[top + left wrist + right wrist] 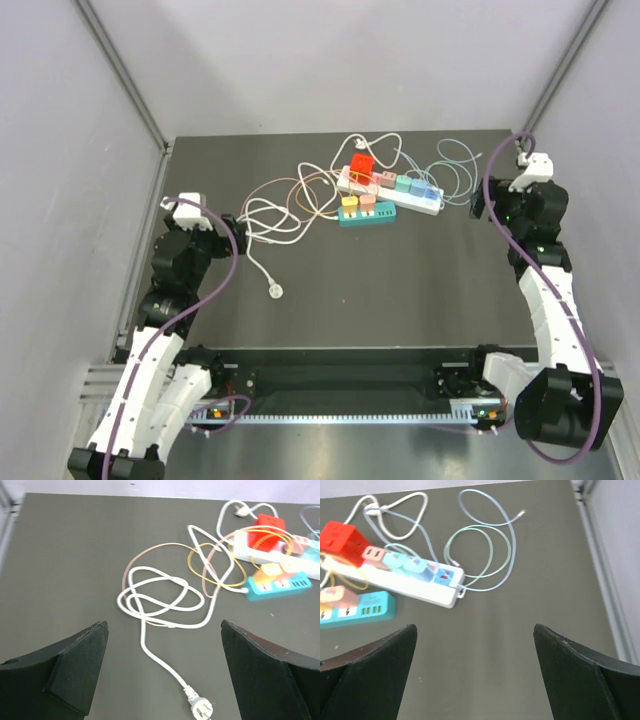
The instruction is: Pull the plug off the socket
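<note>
A white power strip (392, 192) lies at the back middle of the table. It carries a red cube plug (361, 165) and a row of pink, teal and blue plugs (405, 184). A teal strip (368, 216) lies in front of it with a yellow and a pink plug. The right wrist view shows the white strip (395, 582), red cube (342, 537) and teal strip (357, 610); the left wrist view shows the red cube (265, 530). My left gripper (232, 228) (164, 625) is open and empty, left of the strips. My right gripper (480, 205) (475, 627) is open and empty, to their right.
A tangle of white, yellow and pink cables (285, 205) lies left of the strips. A loose white plug (274, 291) (200, 710) ends one cable toward the front. Pale green and blue cables (455, 170) (485, 555) loop on the right. Grey walls enclose the table.
</note>
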Tool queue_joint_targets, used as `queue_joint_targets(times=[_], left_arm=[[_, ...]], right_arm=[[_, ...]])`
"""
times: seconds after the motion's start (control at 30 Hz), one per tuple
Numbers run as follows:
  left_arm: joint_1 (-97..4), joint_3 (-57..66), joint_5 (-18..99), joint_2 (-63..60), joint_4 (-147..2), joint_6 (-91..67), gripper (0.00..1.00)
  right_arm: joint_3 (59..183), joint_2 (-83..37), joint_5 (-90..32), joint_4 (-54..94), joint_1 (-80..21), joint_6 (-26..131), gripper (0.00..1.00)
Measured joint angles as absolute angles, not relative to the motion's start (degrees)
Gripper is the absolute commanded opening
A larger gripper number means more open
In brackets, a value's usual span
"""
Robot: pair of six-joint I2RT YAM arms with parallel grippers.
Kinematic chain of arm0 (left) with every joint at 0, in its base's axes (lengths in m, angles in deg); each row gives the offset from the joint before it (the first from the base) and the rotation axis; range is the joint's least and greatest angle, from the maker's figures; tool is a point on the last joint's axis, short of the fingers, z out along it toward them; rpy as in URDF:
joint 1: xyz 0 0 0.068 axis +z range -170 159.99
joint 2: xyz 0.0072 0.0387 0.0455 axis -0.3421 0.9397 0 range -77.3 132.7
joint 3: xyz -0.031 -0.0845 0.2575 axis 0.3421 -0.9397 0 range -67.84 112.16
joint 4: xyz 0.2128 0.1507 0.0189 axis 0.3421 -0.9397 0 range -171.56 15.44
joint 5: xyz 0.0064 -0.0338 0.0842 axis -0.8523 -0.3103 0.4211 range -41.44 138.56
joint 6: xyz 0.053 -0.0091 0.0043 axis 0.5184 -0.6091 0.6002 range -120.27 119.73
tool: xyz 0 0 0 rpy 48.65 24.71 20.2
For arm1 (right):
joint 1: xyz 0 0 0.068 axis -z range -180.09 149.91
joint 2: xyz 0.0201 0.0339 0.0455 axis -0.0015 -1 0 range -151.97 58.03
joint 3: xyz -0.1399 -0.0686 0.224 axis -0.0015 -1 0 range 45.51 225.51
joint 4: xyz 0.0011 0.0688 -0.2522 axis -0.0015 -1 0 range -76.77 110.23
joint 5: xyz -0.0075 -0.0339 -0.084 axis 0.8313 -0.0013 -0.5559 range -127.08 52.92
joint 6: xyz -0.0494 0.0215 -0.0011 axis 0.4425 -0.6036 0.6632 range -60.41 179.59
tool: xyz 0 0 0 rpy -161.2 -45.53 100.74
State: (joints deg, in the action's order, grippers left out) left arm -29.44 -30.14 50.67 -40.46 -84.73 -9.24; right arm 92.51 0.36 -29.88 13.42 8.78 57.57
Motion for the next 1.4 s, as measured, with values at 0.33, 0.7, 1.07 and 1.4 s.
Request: queue_joint_targets(times=[0.33,0.7,1.07,1.4], left_arm=[[-30.8,-32.8,31.6,-38.5,-77.9,-8.2,0.99],[-31.4,-23.7,16.9,-11.6,-72.9,-7.1,0.92],[-44.3,-5.9,16.3,17.2,-74.1,4.0,0.78],[-44.6,10.3,15.0,34.6,-73.7,15.1,0.73]], right_arm=[[92.4,0.9,5.5,11.4,5.6,77.5,1.00],[92.0,-1.3,25.3,-4.6,4.9,99.3,1.00],[92.0,-0.6,27.7,-10.9,4.9,105.6,1.00],[92.0,0.6,28.6,-11.4,4.9,106.6,1.00]])
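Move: The yellow plug on the teal strip lies about 31 cm to the right of the left hand, 17 ahead and 20 below. The peach plug is some 5 cm farther right beside it, and the red adapter about 8 cm farther out and 3 cm to its right. The white cord loops lie roughly 13 cm ahead and 13 to the right of the left hand. From the right hand, the teal strip's middle is about 26 cm left and 7 ahead, and the yellow plug 30 left and 9 ahead. Nothing is touched yet: the left hand heads for the yellow plug, first sliding right, then curving forward and down as it keeps going right, about 25 cm right, 15 forward and 14 down in all. It turns clockwise nearly 60 degrees, its fingers narrowing to about three-quarters open. The wide-open right hand swings some 16 cm left and 10 back, turning counter-clockwise about 70 degrees to face the strip, then all but stops. ##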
